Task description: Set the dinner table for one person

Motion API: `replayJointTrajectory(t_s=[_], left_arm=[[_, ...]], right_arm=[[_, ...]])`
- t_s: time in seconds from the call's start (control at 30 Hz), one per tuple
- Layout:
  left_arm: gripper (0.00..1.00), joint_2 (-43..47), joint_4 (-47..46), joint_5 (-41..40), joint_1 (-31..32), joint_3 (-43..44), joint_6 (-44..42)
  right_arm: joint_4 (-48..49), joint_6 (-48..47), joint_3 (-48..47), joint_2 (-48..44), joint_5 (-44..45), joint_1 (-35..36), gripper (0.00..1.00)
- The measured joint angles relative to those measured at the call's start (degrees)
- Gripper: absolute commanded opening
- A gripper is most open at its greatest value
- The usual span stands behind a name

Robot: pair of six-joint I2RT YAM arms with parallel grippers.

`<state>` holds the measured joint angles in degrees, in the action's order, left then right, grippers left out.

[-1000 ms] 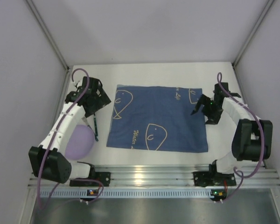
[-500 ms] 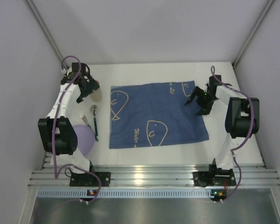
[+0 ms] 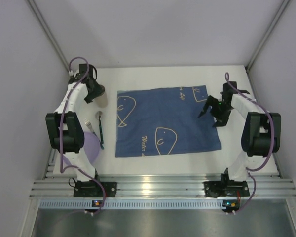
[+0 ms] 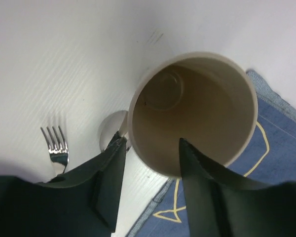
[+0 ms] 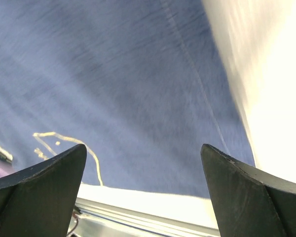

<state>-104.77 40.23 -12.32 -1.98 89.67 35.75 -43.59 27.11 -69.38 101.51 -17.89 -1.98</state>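
Note:
The white dinner table [image 3: 158, 74] carries a dark blue placemat [image 3: 165, 121] at its middle. A beige cup [image 3: 102, 98] stands upright just off the mat's far left corner. My left gripper [image 3: 94, 93] hangs over it, open. In the left wrist view the left gripper [image 4: 150, 143] straddles the near rim of the cup [image 4: 197, 108], one finger outside and one over the inside. A fork [image 3: 91, 126] and a spoon [image 3: 99, 127] lie left of the mat. My right gripper [image 3: 210, 114] is open and empty above the mat's right side [image 5: 138, 74].
A lilac plate [image 3: 91, 146] sits at the near left, partly under the left arm. Grey walls close in the table on three sides. A metal rail [image 3: 158, 187] runs along the near edge. The fork [image 4: 55, 145] and spoon bowl [image 4: 111, 131] lie close beside the cup.
The left arm has swung from beside the mat to the far left and over the cup. The placemat has shifted slightly left. The right gripper has moved far and then a little right.

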Motion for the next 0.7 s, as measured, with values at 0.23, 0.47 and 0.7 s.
replayJointTrajectory(t_s=[0.23, 0.47, 0.7], left_arm=[[0.00, -6.34, 0.46, 0.94, -0.48, 5.77, -1.75], [0.00, -7.67, 1.84, 4.37, 1.90, 14.16, -5.22], [0.00, -7.58, 1.88, 10.88, 17.88, 22.14, -8.46]], right_arm=[[-4.87, -2.56, -1.05, -12.35, 1.29, -0.02, 1.00], [-6.45, -3.02, -0.70, -20.90, 2.32, -0.02, 1.00], [-6.84, -3.02, 5.27, -24.46, 2.23, -0.02, 1.00]])
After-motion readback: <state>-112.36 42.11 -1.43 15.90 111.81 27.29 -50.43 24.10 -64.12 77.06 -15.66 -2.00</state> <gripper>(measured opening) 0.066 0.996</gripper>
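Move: The left hand is over the near-left rim of the brown cup, fingers straddling its wall: the cup's middle is about 3 cm ahead, 3 cm right and 5 cm below. From this hand, some 10 cm below, the spoon lies 11 cm back and 2 right, the fork 13 back and 2 left, and the blue cloth's middle 7 back and 38 right. For the right hand, low over the cloth, the cup is about 57 cm left, 13 ahead and 3 up. Forward about 3 cm and slightly down, the left hand shuts its fingers on the near-left wall of the cup, pinching the rim, then lifts the cup and swings it nearly 20 cm to the right, towards the blue cloth, turning clockwise some 30 degrees. The right hand, still wide open, rises about 10 cm from the cloth, then draws back and starts to sink. ##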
